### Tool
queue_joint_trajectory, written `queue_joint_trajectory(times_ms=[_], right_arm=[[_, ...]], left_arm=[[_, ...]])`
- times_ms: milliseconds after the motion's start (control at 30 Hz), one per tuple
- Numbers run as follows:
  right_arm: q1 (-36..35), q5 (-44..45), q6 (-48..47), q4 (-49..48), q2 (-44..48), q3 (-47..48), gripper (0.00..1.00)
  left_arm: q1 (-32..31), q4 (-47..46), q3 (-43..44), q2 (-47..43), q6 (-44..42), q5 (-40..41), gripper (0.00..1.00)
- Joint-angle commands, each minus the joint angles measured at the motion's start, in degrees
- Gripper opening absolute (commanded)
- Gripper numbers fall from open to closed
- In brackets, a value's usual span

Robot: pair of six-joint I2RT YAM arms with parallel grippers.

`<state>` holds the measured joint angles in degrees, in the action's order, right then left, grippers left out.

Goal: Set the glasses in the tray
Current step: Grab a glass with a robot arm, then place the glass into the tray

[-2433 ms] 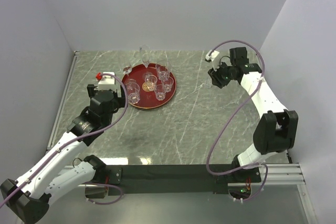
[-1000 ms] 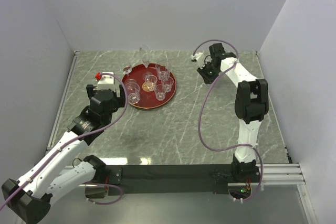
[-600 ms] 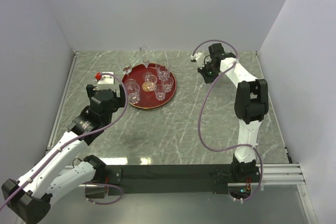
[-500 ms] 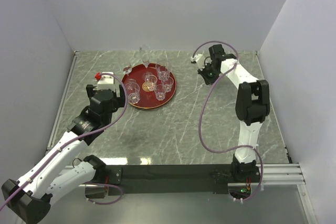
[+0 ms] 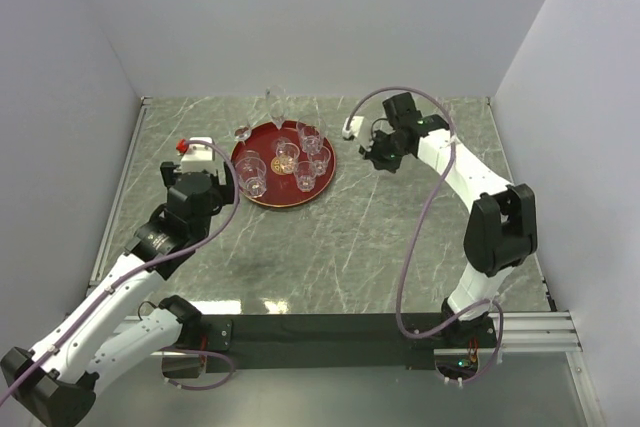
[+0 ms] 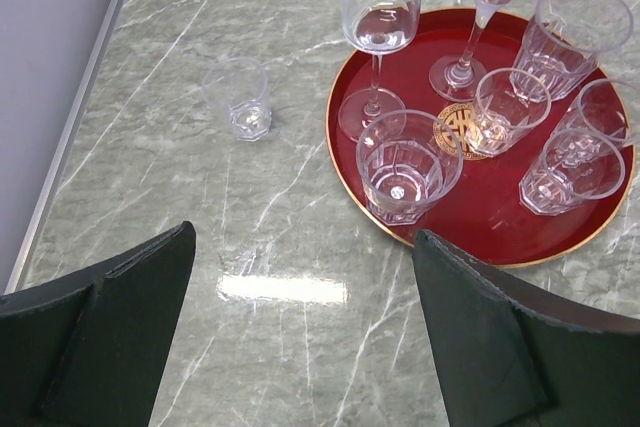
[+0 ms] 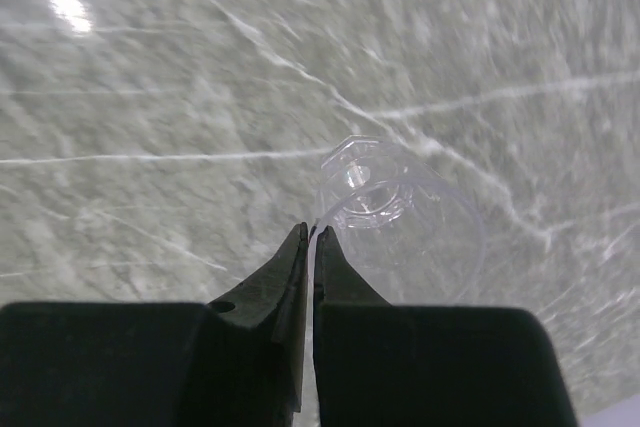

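The round dark-red tray (image 5: 272,195) (image 6: 497,222) holds several clear glasses: tumblers such as the nearest one (image 6: 407,167) and two stemmed ones (image 6: 378,19). One small tumbler (image 6: 240,99) (image 5: 242,133) stands on the marble just left of the tray. My left gripper (image 6: 302,239) (image 5: 222,171) hangs open above the table in front of that tumbler and the tray's left rim, with nothing between its fingers. To the right of the tray, above the table, my right gripper (image 7: 312,230) (image 5: 372,152) is shut, pinching the rim of a clear tumbler (image 7: 400,215).
A grey-green marble tabletop (image 5: 340,237) is enclosed by white walls at the left, back and right. A metal strip (image 6: 70,137) runs along the table's left edge. The arm bases sit on a black rail (image 5: 330,332) at the near edge.
My right arm has swung from the back right toward the tray, its jaws having closed on the tumbler's rim. The left arm has shifted slightly.
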<state>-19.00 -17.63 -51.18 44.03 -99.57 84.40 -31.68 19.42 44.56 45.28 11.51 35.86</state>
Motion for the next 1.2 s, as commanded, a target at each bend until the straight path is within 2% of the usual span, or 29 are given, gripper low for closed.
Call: queue_joint_trajectory(times_ms=[0, 267, 633, 1167], right_arm=[[-3.49, -1.62, -2.26, 0.44, 3.59, -1.08, 0.0], [-12.18, -1.71, -2.79, 3.08, 3.59, 0.67, 0.0], [-20.01, -3.11, -2.44, 4.48, 3.77, 3.57, 0.0], [-26.78, -1.01, -0.94, 3.17, -2.99, 10.78, 0.0]], left_arm=[[0.3, -2.46, -0.08, -1.51, 0.18, 0.35, 0.96], [0.39, -2.63, -0.43, -2.47, 0.18, 1.76, 0.95], [0.39, -3.34, -0.96, -4.67, 0.18, 4.31, 0.95], [0.39, -3.95, -1.66, -7.04, 0.01, 5.89, 0.95]])
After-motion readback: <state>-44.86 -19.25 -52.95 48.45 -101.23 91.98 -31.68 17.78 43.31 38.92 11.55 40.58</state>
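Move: The right hand already holds a glass and is bringing it to the tray's free front part, about 27 cm to its left, level fore-and-aft and some 13 cm lower. On the tray, the front tumbler stands 2 cm ahead and 19 cm left, the rear tumbler 6 cm ahead and 16 cm left, the wide glass level and about 33 cm left. From the open left hand that tray spot is some 12 cm ahead, 16 cm right and 23 cm down; the small glass is about 18 cm ahead and 5 cm left. Keeping its shut pinch on the glass wall, the right hand swings about 17 cm left and 10 cm back towards the tray's front edge, the backward part dying out near the end as the hand climbs a few centimetres, and it turns counter-clockwise by nearly 30 degrees on the way. Meanwhile the empty left hand, fingers still wide open, eases up, left and a little back by some 3 to 4 cm in all, its fingertips tilting slightly upward, away from the tray. ##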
